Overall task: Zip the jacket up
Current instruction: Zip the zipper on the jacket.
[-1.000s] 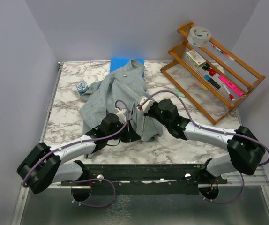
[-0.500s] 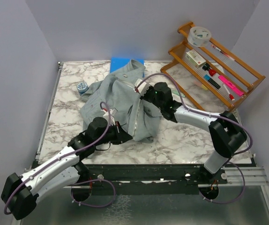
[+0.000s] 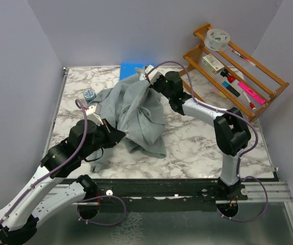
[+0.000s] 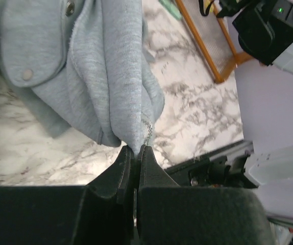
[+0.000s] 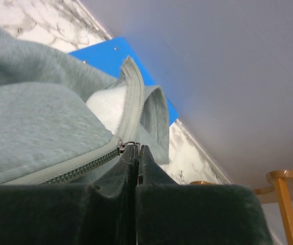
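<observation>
The light grey jacket [image 3: 136, 109] lies bunched across the middle of the marble table [image 3: 197, 138]. My left gripper [image 3: 118, 133] is at its near-left end. In the left wrist view that gripper [image 4: 136, 149] is shut on the jacket's bottom edge [image 4: 121, 76], right beside the end of the zipper chain. My right gripper [image 3: 148, 78] is at the far collar end. In the right wrist view it [image 5: 137, 148] is shut on the zipper pull [image 5: 122, 148]. Closed teeth [image 5: 75, 171] trail behind the slider, and pale zipper tape [image 5: 134, 97] rises past it.
A flat blue pad [image 3: 130, 68] lies under the collar at the back edge. A wooden rack [image 3: 233, 76] with pens, a tape roll and small items stands at the back right. A small round blue tin [image 3: 89, 95] sits left of the jacket.
The right gripper has run from the jacket's middle up to the collar with the zipper pull. The left gripper has drawn back to the left with the bottom edge, stretching the front.
</observation>
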Tool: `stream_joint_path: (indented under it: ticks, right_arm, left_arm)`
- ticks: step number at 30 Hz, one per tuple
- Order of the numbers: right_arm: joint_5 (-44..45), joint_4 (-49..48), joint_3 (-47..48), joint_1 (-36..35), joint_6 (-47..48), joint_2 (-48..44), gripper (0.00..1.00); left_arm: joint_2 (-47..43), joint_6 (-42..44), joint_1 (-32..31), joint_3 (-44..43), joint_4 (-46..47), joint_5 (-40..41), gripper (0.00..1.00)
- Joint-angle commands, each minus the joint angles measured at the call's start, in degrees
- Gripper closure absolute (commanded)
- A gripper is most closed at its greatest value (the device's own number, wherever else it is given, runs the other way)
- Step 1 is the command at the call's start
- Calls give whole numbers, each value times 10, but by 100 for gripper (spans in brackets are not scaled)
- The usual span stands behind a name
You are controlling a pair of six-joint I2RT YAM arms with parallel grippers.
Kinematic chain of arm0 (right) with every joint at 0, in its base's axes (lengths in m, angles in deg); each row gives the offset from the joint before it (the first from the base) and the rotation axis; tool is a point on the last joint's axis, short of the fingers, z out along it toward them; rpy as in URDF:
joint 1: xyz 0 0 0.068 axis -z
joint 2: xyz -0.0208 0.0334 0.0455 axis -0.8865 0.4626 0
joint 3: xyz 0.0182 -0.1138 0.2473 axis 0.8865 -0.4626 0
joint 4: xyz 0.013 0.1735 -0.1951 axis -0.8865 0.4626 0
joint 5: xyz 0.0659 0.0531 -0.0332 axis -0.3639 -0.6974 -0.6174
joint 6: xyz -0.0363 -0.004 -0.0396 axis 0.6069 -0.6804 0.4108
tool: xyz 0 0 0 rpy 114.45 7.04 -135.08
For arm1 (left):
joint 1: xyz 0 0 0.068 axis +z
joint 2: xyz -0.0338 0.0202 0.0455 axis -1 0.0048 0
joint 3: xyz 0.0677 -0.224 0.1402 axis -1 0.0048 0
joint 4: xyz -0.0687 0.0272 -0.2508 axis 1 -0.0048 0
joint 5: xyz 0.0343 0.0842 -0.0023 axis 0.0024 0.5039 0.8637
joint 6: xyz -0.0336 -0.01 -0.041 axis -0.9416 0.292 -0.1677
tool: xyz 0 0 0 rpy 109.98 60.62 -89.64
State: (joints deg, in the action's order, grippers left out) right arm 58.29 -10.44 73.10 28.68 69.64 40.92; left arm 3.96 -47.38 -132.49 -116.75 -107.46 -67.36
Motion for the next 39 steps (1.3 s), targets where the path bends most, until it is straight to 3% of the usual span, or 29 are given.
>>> stream_joint_path:
  ticks: [1,20,27,32,39]
  right_arm:
    - [44,-20,76,40,-8,41,100]
    - [37,91,382,125,2,161,100]
    - [42,106,322,152,-7,111,100]
    - [107,132,273,164,-22,33,100]
    - [165,207,264,175,-45,-82,100]
  left_arm:
    - [-1,18,-5,-93,-123,95,100]
    - [27,40,-5,-246,-222,186,100]
    - [41,64,-5,-218,-198,165,100]
    - [77,103,-5,-186,-139,146,100]
    - [220,228,22,-267,-48,175,100]
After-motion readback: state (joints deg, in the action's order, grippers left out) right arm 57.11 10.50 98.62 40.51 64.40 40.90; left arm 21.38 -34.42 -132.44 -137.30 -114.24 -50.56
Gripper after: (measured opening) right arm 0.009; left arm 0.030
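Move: My right fingers hold the zipper pull. The zip's collar end lies about 7 cm ahead, 3 cm left and 2 cm lower. The blue folder is on the table some 18 cm ahead, 8 cm left and 20 cm below, and the rack's left end about 14 cm ahead and 15 cm right. My left hand grips the jacket front's lower edge; from it the collar end is roughly 28 cm ahead, 7 cm right and 4 cm lower. Keeping the zipper pull pinched, I draw my right hand up about 12 cm and forward about 8 cm, along the zip towards its collar end, then swing it right about 13 cm towards the rack, turning clockwise late on. Still gripping the lower edge as the anchor, my left hand rises some 8 cm and goes left 6 cm, then eases down and back right while going forward, its wrist rolling. ##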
